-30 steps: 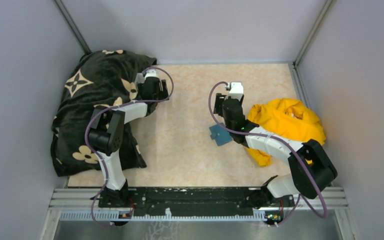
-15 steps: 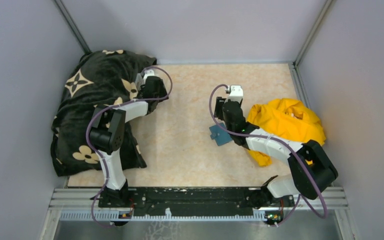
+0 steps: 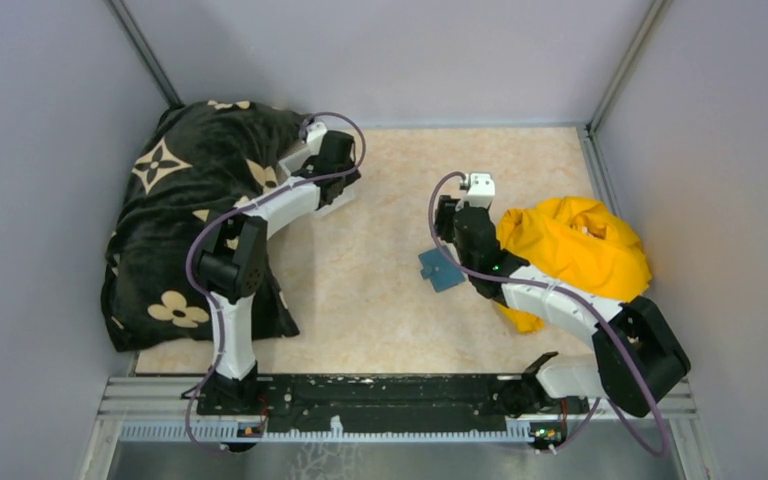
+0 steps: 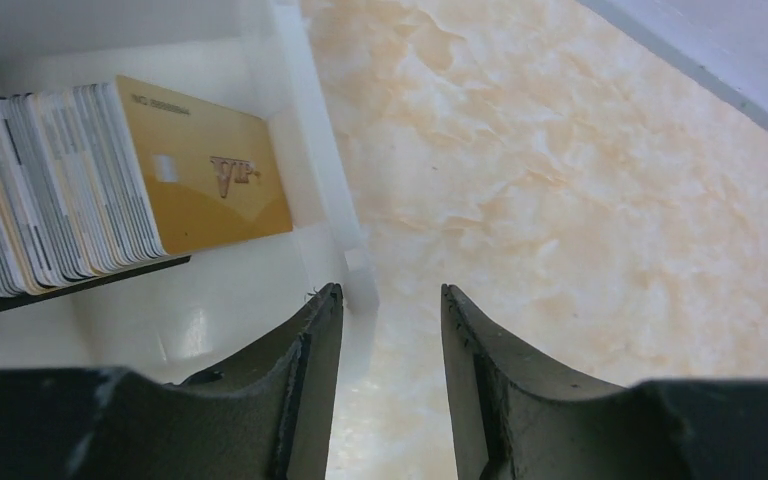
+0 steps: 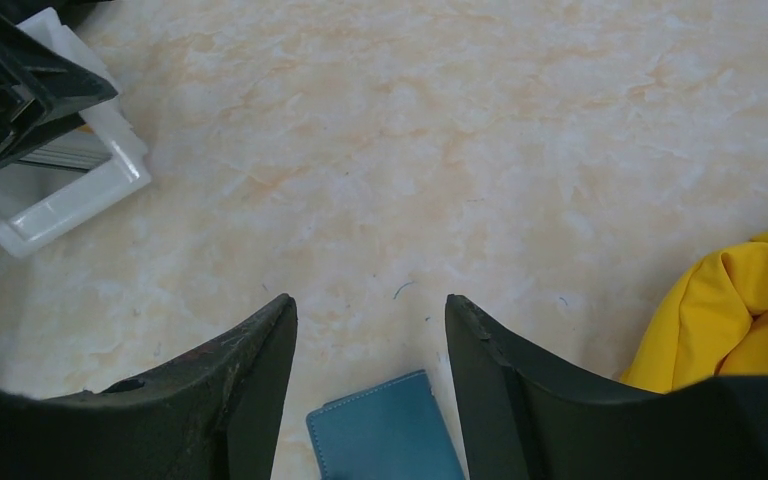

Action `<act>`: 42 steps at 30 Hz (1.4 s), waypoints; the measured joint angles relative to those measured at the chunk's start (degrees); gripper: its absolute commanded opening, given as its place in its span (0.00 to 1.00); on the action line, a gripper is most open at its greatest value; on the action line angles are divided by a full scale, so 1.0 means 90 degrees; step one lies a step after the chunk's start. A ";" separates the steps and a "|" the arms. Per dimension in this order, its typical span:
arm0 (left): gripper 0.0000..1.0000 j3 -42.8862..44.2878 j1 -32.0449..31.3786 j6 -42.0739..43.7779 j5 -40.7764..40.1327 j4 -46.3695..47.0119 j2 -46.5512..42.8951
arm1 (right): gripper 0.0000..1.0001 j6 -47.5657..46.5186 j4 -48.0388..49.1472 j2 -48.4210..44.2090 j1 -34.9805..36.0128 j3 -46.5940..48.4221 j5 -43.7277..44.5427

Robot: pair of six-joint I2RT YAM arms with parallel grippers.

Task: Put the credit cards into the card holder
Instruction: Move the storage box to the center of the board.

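The credit cards (image 4: pixel 60 190) stand on edge as a stack in a white tray (image 4: pixel 260 290), with a gold VIP card (image 4: pixel 210 190) at the front. My left gripper (image 4: pixel 390 290) is open and straddles the tray's right wall, one finger inside the tray and the other over the table. From above, that gripper (image 3: pixel 332 185) sits over the tray (image 3: pixel 338 207). The teal card holder (image 3: pixel 442 268) lies closed and flat on the table. My right gripper (image 5: pixel 370 305) hangs open high above the table behind the holder (image 5: pixel 385 430), touching nothing.
A black blanket with tan flower patterns (image 3: pixel 190 200) fills the left side beside the tray. A bunched yellow cloth (image 3: pixel 570 245) lies right of the card holder and under the right arm. Grey walls close in the table on three sides.
My left gripper has swung to the right and farther back, off the blanket's edge, and its jaws have narrowed. The right gripper has drifted slightly right; the card holder has not moved.
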 measured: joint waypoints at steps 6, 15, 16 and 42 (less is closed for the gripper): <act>0.48 0.0906 -0.0355 -0.0651 -0.0053 -0.0576 0.0578 | 0.57 0.0002 -0.0080 -0.0257 0.0002 -0.0165 -0.0017; 0.66 0.1290 -0.0729 -0.0872 -0.0104 -0.0947 0.0818 | 0.57 -0.0036 -0.0262 -0.0760 0.0002 -0.0299 -0.0041; 0.68 0.1270 -0.0775 -0.0787 -0.0121 -0.0942 0.0746 | 0.57 -0.0041 -0.0272 -0.0799 0.0002 -0.0299 -0.0051; 0.77 0.2633 0.1124 0.1161 0.0155 -0.0236 0.1241 | 0.56 -0.0053 -0.0163 -0.0131 0.0010 0.0044 -0.1120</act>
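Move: The storage box's near right corner sits between the left gripper's half-open fingers; its middle is about 5 cm ahead, 6 cm to the left and 3 cm below, and the credit cards stand upright in it, some 7 cm ahead and 6 cm left of the hand. The blue card holder lies roughly 17 cm back, 23 cm right and 6 cm down. From the right hand the box is about 21 cm ahead, 30 cm left and 10 cm below. Drag the storage box right with the left gripper, its left finger inside the box wall, for some 7 cm while sinking slightly. Then spread the fingers, lift clear about 14 cm, and swing left and forward over the box, tipping the fingers up, before sinking halfway again above its far left side. Let the right hand ease about 3 cm left, turning slightly counter-clockwise. ##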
